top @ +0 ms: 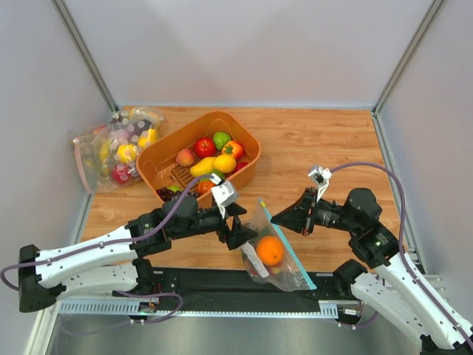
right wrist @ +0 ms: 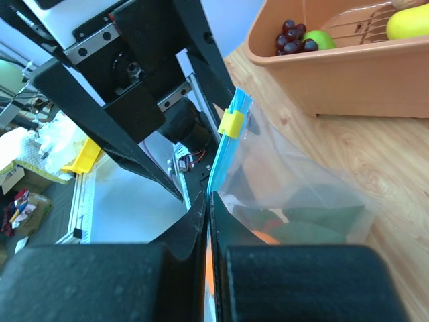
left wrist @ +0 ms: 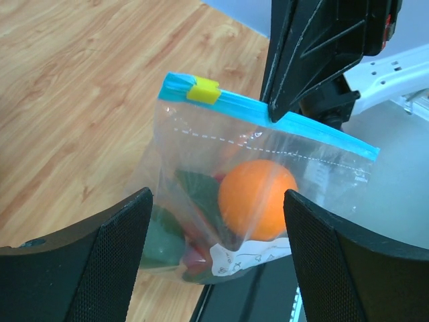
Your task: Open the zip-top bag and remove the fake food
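The zip-top bag hangs tilted over the table's near edge, and my right gripper is shut on its light-blue zip strip. A yellow slider sits at the strip's far end. Fake food shows through the plastic: a round orange, a dark green fruit and red pieces low in the bag. My left gripper is open. Its fingers stand on either side of the bag's lower part without pressing it. In the right wrist view the closed tips pinch the strip just below the slider.
An orange basket of plastic produce stands behind the left arm, with purple grapes at its near corner. Clear bags with pink strips lie at the far left. A black rail runs along the near edge under the bag.
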{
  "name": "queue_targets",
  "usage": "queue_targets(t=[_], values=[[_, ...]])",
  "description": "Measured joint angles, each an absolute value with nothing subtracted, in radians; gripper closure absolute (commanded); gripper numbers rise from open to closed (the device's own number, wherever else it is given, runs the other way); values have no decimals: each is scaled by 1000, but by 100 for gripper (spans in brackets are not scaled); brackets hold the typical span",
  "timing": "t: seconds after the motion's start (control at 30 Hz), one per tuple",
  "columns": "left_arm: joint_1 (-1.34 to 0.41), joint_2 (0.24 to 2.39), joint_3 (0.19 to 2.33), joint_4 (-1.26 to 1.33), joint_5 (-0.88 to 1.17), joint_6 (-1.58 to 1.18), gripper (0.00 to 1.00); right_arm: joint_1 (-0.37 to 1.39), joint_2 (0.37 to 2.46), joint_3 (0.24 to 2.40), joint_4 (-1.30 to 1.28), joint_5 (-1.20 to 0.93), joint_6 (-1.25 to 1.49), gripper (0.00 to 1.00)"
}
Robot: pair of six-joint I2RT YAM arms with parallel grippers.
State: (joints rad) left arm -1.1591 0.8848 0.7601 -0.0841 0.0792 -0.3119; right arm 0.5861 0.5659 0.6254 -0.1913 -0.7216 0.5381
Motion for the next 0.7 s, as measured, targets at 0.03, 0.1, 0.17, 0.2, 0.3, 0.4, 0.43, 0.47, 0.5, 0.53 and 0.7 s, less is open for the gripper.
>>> queue_targets(t=[0.03, 0.1, 0.17, 0.2, 0.3, 0.4, 0.43, 0.47, 0.5, 0.53, 0.7], values=[[-1156, 892, 760, -72, 91, -312, 14, 586, 566, 631, -197, -729, 538, 100], [-1149, 905, 760, -43, 120, -312, 13, 586, 566, 643, -210, -746, 538, 100], [-1142, 915, 760, -18, 139, -313, 14, 586, 566, 653, -222, -762, 538, 100], [-1140, 920, 760, -8, 149, -313, 14, 586, 566, 656, -229, -768, 537, 100], [-1131, 936, 760, 14, 173, -316, 14, 586, 566, 663, -239, -789, 537, 100], [-1129, 953, 760, 36, 194, -320, 14, 586, 561, 664, -243, -817, 537, 100], [-1127, 958, 760, 43, 200, -322, 14, 586, 561, 664, -243, -819, 537, 100], [-1126, 965, 760, 50, 206, -328, 18, 586, 561, 666, -244, -828, 537, 100], [-1125, 971, 760, 57, 213, -334, 23, 586, 561, 669, -245, -836, 537, 100], [-1124, 976, 760, 65, 224, -340, 30, 586, 560, 674, -248, -842, 537, 100], [-1122, 995, 760, 115, 276, -373, 81, 586, 550, 698, -292, -847, 521, 100]])
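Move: The film of the zip-top bag just under its blue zip strip is about 5 cm to the right of the open left hand, level with it in reach and height. From the left hand, the yellow slider is roughly 6 cm ahead, 4 cm right and 4 cm higher; the orange in the bag is some 6 cm back, 7 cm right and 5 cm lower. The right fingers already grip the strip, with that film about 1 cm back, 2 cm left and 3 cm below them. The left fingers come in around the bag's film just below the zip strip and close to about half their opening, gathering a fold between the tips. The hand gets there by going some 3 cm right, lastly edging up and back, turning slightly clockwise. Meanwhile the right hand keeps its pinch on the strip and draws it back about 3 cm, rising a little and turning some 5 degrees counter-clockwise. ##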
